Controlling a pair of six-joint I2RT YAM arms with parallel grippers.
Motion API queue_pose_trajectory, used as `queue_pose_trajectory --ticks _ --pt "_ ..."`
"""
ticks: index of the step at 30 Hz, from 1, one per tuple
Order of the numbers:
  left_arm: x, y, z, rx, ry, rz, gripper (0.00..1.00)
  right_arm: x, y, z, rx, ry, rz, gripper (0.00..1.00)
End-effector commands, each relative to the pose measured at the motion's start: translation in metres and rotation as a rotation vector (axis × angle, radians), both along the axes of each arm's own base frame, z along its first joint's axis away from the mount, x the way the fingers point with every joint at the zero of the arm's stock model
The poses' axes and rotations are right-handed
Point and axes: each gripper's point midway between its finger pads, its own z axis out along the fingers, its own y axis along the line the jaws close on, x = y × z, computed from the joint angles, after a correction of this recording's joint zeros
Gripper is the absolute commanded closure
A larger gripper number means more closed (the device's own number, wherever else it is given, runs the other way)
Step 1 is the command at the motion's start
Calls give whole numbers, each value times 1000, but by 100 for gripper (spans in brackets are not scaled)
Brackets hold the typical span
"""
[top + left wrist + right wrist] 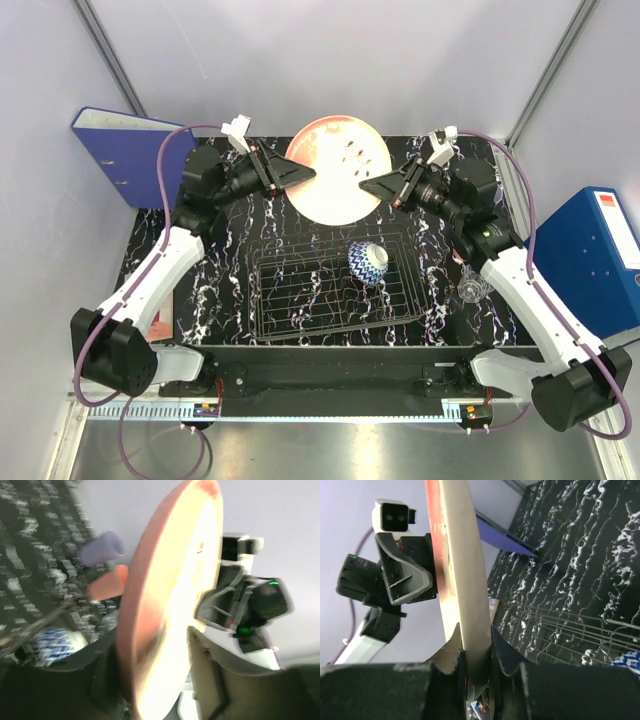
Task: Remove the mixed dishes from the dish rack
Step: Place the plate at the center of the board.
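The large pink plate (pixel 335 170) hangs on edge above the back of the table, between both grippers. My right gripper (pixel 368 185) is shut on its right rim; in the right wrist view the fingers (pixel 475 652) pinch the plate (pixel 462 565). My left gripper (pixel 308 172) stands open around the left rim, and a gap shows beside the plate (pixel 170 605). The blue-and-white bowl (pixel 367 260) lies in the wire dish rack (pixel 300 300). The clear glass (pixel 472 288) stands right of the rack. A lavender cup (pixel 102 547) and a pink cup (pixel 107 584) stand on the table.
A blue binder (pixel 120 150) stands at the back left and a blue box (pixel 600 255) stands at the right edge. The black marbled tabletop (pixel 230 250) surrounds the rack. Grey walls close in the back.
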Motion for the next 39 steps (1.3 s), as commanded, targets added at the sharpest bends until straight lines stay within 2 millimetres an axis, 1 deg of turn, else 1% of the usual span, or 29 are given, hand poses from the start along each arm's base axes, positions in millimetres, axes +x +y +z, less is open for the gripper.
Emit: queue_pose_trajectory --ticks 1,2,3,4,5,6,7,8,9,10,12,13,14,15,16,17,18,19,20,21,22,23,25,26,28,30,33,35,39 --pt "-5 15 34 90 -134 154 15 36 -15 -5 -114 -50 -164 100" --pt "-7 23 31 130 -131 193 1 40 -16 6 -115 -69 -184 100" --pt "1 33 30 154 -126 275 1 42 -17 5 -129 -57 -190 100" --pt "2 40 29 170 -126 311 1 49 -16 2 -147 -48 -196 100" --pt "1 46 26 195 -123 341 1 53 -18 15 -144 -69 -217 100" --pt "1 56 30 200 -134 393 1 57 -19 16 -155 -65 -226 100" --pt "0 61 30 207 -136 416 1 68 -19 22 -159 -67 -253 100" --pt "0 68 25 222 -122 441 1 73 -19 23 -163 -61 -262 100" --pt "-3 77 29 222 -127 484 1 79 -18 21 -175 -48 -270 100" --pt "-3 82 27 231 -123 506 1 94 -18 25 -171 -34 -293 100" --pt "-5 94 21 243 -111 551 1 111 -19 21 -169 14 -304 100" --pt "-11 99 25 239 -126 565 1 127 -15 20 -144 50 -304 100" --pt "-14 102 19 252 -117 574 1 140 -24 16 -132 81 -322 100" --pt "-16 104 18 253 -121 583 1 151 -26 12 -121 109 -321 100" --pt "-22 107 21 253 -135 588 1 170 -23 8 -102 140 -316 100" --pt "-24 108 11 263 -115 586 1 182 -34 -1 -106 180 -334 100" --pt "-26 107 8 264 -111 577 1 192 -35 -5 -106 202 -334 100" --pt "-28 107 3 265 -100 573 1 211 -34 -13 -104 224 -324 100" --pt "-31 106 -10 273 -76 562 1 220 -40 -20 -112 250 -327 100" --pt "-34 104 -18 275 -57 544 1 228 -41 -26 -117 262 -323 100" --pt "-34 103 -25 277 -42 534 1 241 -41 -34 -116 275 -314 100" --pt "-36 102 -40 288 -14 523 1 246 -42 -39 -115 286 -310 100" --pt "-38 99 -55 297 14 503 1 263 -45 -55 -121 313 -312 100" --pt "-40 99 -66 304 33 495 1 267 -45 -63 -131 326 -312 100" --pt "-42 96 -77 307 51 472 1 279 -45 -79 -156 343 -309 100" --pt "-45 93 -80 301 53 453 1 284 -43 -100 -179 380 -295 100" --pt "-45 91 -89 306 69 440 1 287 -40 -124 -195 422 -288 100" --pt "-45 90 -94 310 79 434 1 288 -42 -135 -209 437 -294 100" --pt "-43 87 -103 311 102 423 1 289 -43 -168 -239 493 -298 100"
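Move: The right gripper already holds the plate's right edge. The clear middle of the board beyond the dish rack lies roughly 30 cm ahead of it, about level sideways, some 35 cm below. The blue-white bowl stands almost under this hand, about 2 cm ahead, 1 cm left and 31 cm down; the rack's middle is level ahead and 9 cm left, 33 cm down. From the left gripper that clear spot is about 30 cm ahead, 20 cm right and 35 cm below. Keep the right grip on the plate and carry it forward about 27 cm out past the rack, sinking some 22 cm, mostly late, and drifting right, while the wrist tips down 35 degrees or so and turns clockwise. Open the left fingers the rest of the way off the plate's left edge, dip slightly, draw back leftward about 10 cm, then sink with the wrist turning counter-clockwise. ##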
